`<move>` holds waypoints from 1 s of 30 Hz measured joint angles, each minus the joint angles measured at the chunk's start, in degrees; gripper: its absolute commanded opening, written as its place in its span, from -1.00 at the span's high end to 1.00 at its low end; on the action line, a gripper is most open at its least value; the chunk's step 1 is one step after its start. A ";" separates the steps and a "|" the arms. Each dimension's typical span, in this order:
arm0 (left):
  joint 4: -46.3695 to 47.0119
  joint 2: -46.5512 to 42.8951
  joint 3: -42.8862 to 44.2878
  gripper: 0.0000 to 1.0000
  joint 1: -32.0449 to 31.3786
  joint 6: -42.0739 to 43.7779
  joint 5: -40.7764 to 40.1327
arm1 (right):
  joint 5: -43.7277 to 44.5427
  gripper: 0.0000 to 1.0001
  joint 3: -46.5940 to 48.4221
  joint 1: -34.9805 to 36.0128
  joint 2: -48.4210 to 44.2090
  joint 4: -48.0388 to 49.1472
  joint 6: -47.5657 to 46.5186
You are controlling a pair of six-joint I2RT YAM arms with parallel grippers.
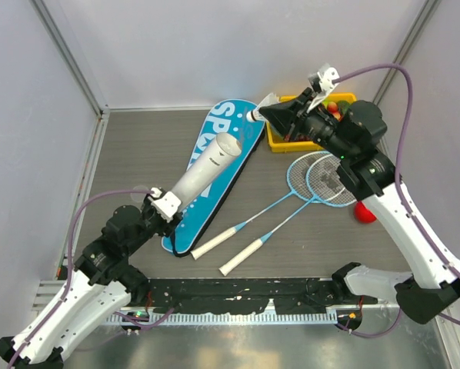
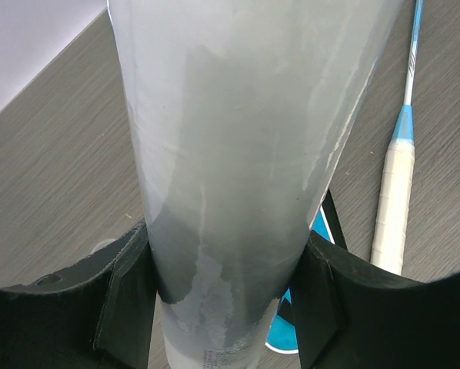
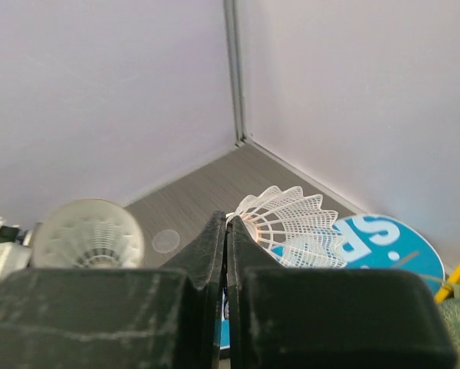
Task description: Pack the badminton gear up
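My left gripper (image 1: 168, 204) is closed around the lower end of the long white tube (image 1: 207, 167), holding it tilted above the blue "SPORT" bag (image 1: 234, 127), which lies flat. In the left wrist view the tube (image 2: 245, 154) fills the gap between both black fingers (image 2: 122, 292). My right gripper (image 1: 265, 114) hangs just right of the tube's open mouth (image 1: 227, 142), shut on the skirt rim of a white shuttlecock (image 3: 288, 223). The tube's mouth (image 3: 88, 234) shows a shuttlecock inside. Two light-blue rackets (image 1: 322, 177) lie crossed, handles (image 1: 241, 257) toward me.
A yellow tray (image 1: 280, 142) of fruit sits at the back right, mostly hidden by the right arm. A red round fruit (image 1: 365, 214) lies right of the rackets. A small clear disc (image 3: 166, 241) lies on the table. Walls enclose the back and sides.
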 measured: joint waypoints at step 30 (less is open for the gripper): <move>-1.18 1.40 0.00 0.67 0.00 0.15 1.27 | -5.09 0.90 1.40 14.25 0.17 -4.76 -0.85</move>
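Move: The right hand holds a shuttlecock; the open mouth of the white tube lies about 8 cm back, 9 cm left and some 4 cm lower. The racket bag's middle lies roughly 9 cm ahead, 15 cm left and 43 cm below, the fruit basket about 26 cm ahead, 19 cm right and 40 cm below. From the left hand, gripping the tube, the mouth is about 4 cm ahead, 15 cm right and 21 cm up. Keeping its pinch, the right hand carries the shuttlecock 11 cm back-left to the tube's mouth, turning 20 degrees counter-clockwise. ##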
